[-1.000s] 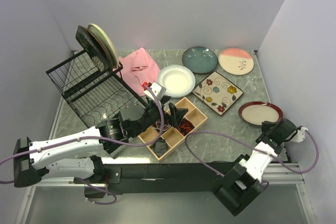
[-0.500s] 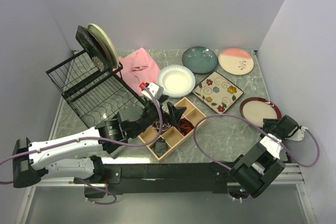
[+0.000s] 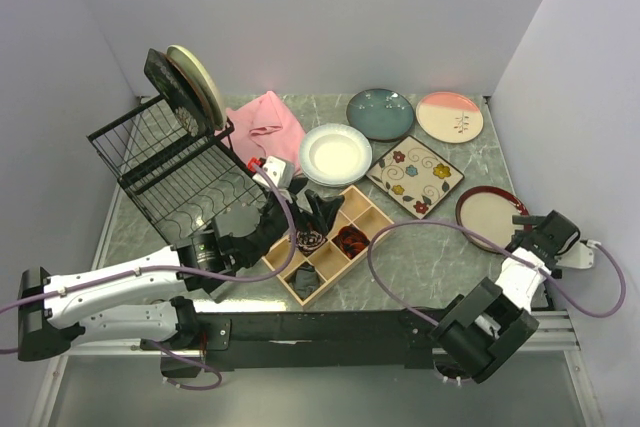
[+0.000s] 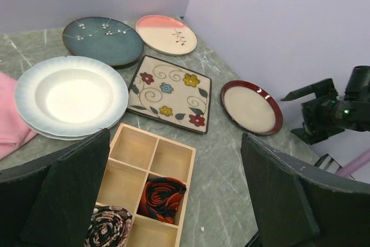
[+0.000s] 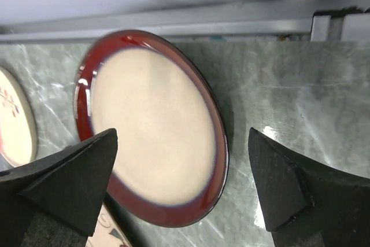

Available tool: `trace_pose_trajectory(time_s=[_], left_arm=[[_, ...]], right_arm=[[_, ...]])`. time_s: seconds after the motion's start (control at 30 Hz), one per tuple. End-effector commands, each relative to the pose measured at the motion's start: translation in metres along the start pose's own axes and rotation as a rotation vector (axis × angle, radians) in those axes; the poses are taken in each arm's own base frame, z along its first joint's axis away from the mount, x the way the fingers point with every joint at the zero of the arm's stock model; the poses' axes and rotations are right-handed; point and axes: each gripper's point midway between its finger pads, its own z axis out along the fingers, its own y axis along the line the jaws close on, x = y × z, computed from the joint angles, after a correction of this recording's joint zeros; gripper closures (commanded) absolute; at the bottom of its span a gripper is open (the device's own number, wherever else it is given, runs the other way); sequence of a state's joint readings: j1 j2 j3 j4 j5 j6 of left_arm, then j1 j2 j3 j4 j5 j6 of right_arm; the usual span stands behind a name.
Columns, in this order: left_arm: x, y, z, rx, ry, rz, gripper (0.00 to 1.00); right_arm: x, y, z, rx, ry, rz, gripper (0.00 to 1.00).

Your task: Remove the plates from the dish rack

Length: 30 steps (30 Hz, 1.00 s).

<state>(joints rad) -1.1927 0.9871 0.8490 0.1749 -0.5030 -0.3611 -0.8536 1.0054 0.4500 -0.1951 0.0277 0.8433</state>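
The black wire dish rack [image 3: 175, 172] stands at the left with a square black floral plate [image 3: 168, 89] and a cream-green plate [image 3: 198, 79] upright at its back. A white [image 3: 335, 153], a teal [image 3: 380, 113], a pink-cream [image 3: 449, 116], a square cream floral [image 3: 414, 176] and a dark red plate [image 3: 492, 215] lie flat on the table. My right gripper [image 5: 182, 183] is open just above the near edge of the dark red plate [image 5: 153, 125], holding nothing. My left gripper [image 4: 173, 195] hangs open and empty over the wooden tray [image 4: 188, 169].
The wooden compartment tray [image 3: 372, 209] with rolled cloths sits mid-table beside the rack. A pink cloth [image 3: 265, 127] lies behind it. The right wall and the table's metal edge rail [image 5: 231, 18] run close beside the dark red plate.
My right gripper has opened and let go of the dark red plate, which now lies flat, and it has drawn back to the right. My left gripper has shifted slightly left and back.
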Motion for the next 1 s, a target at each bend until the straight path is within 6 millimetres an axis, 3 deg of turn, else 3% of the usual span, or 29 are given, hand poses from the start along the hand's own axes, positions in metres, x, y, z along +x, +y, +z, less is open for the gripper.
trace_pose_trajectory(time_s=[0.0, 0.1, 0.13, 0.2, 0.23, 0.27, 0.3, 0.33, 0.37, 0.43, 0.47, 0.53, 0.57, 0.6, 0.63, 0.7, 0.73, 0.77, 0.83, 0.87, 0.93, 0.97], left_arm=[[-0.034, 0.001, -0.008, -0.052, -0.095, -0.062, 0.01], [-0.046, 0.001, -0.012, -0.048, -0.122, -0.061, 0.00], [-0.058, -0.002, -0.013, -0.043, -0.136, -0.046, 0.01], [-0.062, 0.003, -0.014, -0.086, -0.100, -0.001, 0.01], [-0.083, 0.002, -0.016, -0.107, -0.121, -0.005, 0.01], [-0.091, 0.011, -0.014, -0.152, -0.129, 0.004, 0.01], [-0.087, 0.020, -0.014, -0.182, -0.083, 0.045, 0.01], [-0.107, 0.021, -0.015, -0.192, -0.105, 0.024, 0.02], [-0.112, 0.027, -0.014, -0.217, -0.107, 0.027, 0.05], [-0.129, 0.040, -0.017, -0.264, -0.133, 0.028, 0.07], [-0.136, 0.051, -0.018, -0.291, -0.147, 0.024, 0.09], [-0.151, 0.059, -0.021, -0.298, -0.151, 0.008, 0.10], [-0.160, 0.077, -0.021, -0.346, -0.164, 0.008, 0.10], [-0.165, 0.082, -0.020, -0.357, -0.166, 0.000, 0.11], [-0.179, 0.087, -0.024, -0.376, -0.185, -0.008, 0.11], [-0.185, 0.109, -0.025, -0.438, -0.184, -0.021, 0.12], [-0.192, 0.108, -0.025, -0.409, -0.188, -0.034, 0.14], [-0.194, 0.127, -0.026, -0.460, -0.180, -0.033, 0.15], [-0.201, 0.138, -0.029, -0.464, -0.184, -0.073, 0.16], [-0.205, 0.163, -0.035, -0.535, -0.188, -0.084, 0.20], [-0.206, 0.177, -0.038, -0.537, -0.193, -0.137, 0.23], [-0.212, 0.193, -0.046, -0.575, -0.218, -0.153, 0.27]], right_arm=[[-0.018, 0.011, -0.020, -0.012, -0.050, -0.019, 0.00], [-0.019, 0.035, -0.031, -0.145, -0.044, -0.057, 0.00], [-0.009, 0.057, -0.040, -0.252, -0.007, -0.111, 0.00], [-0.001, 0.088, -0.056, -0.345, 0.009, -0.197, 0.00], [0.000, 0.098, -0.062, -0.351, -0.017, -0.262, 0.00], [0.021, 0.130, -0.086, -0.436, 0.025, -0.360, 0.00], [0.029, 0.142, -0.098, -0.467, 0.036, -0.408, 0.00], [0.038, 0.153, -0.110, -0.508, 0.052, -0.468, 0.00], [0.054, 0.174, -0.134, -0.590, 0.089, -0.530, 0.00], [0.073, 0.189, -0.157, -0.693, 0.145, -0.608, 0.00], [0.092, 0.198, -0.180, -0.786, 0.205, -0.658, 0.00], [0.107, 0.197, -0.197, -0.822, 0.236, -0.729, 0.00], [0.109, 0.199, -0.203, -0.824, 0.218, -0.746, 0.00], [0.127, 0.194, -0.216, -0.853, 0.248, -0.792, 0.00], [0.131, 0.193, -0.227, -0.887, 0.247, -0.804, 0.00], [0.153, 0.182, -0.243, -0.948, 0.294, -0.854, 0.00], [0.154, 0.181, -0.254, -0.992, 0.293, -0.854, 0.00], [0.160, 0.175, -0.254, -1.005, 0.306, -0.866, 0.00], [0.161, 0.171, -0.269, -1.069, 0.315, -0.850, 0.00], [0.165, 0.166, -0.268, -1.080, 0.325, -0.851, 0.00], [0.163, 0.164, -0.278, -1.134, 0.323, -0.830, 0.00], [0.164, 0.162, -0.277, -1.138, 0.326, -0.830, 0.00]])
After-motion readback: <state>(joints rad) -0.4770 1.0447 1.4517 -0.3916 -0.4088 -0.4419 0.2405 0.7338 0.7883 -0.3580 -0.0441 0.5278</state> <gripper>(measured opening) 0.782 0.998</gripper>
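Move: The left hand, empty, is bound for the black patterned plate in the rack, about 28 cm ahead, 36 cm to its left and roughly level with it; the cream plate stands about 5 cm to the right of that plate, and the pink cloth lies some 33 cm ahead, 16 cm left and 31 cm below the hand. From the right hand the black plate is about 28 cm ahead, 90 cm left and 25 cm higher; the red-rimmed plate is 5 cm ahead, 7 cm left, the flowered plate 16 cm ahead, 29 cm left, both 5 cm below. Leftward, up and forward, the left hand swings towards the black plate in the rack, some 20 cm left, turning about 35 degrees counter-clockwise while its wide-open fingers narrow a little. The open right hand rises away from the red-rimmed plate, going forward and left, then sweeps left and slightly back over the flowered plate, some 30 cm left in all, turning counter-clockwise and tipping up towards level. ##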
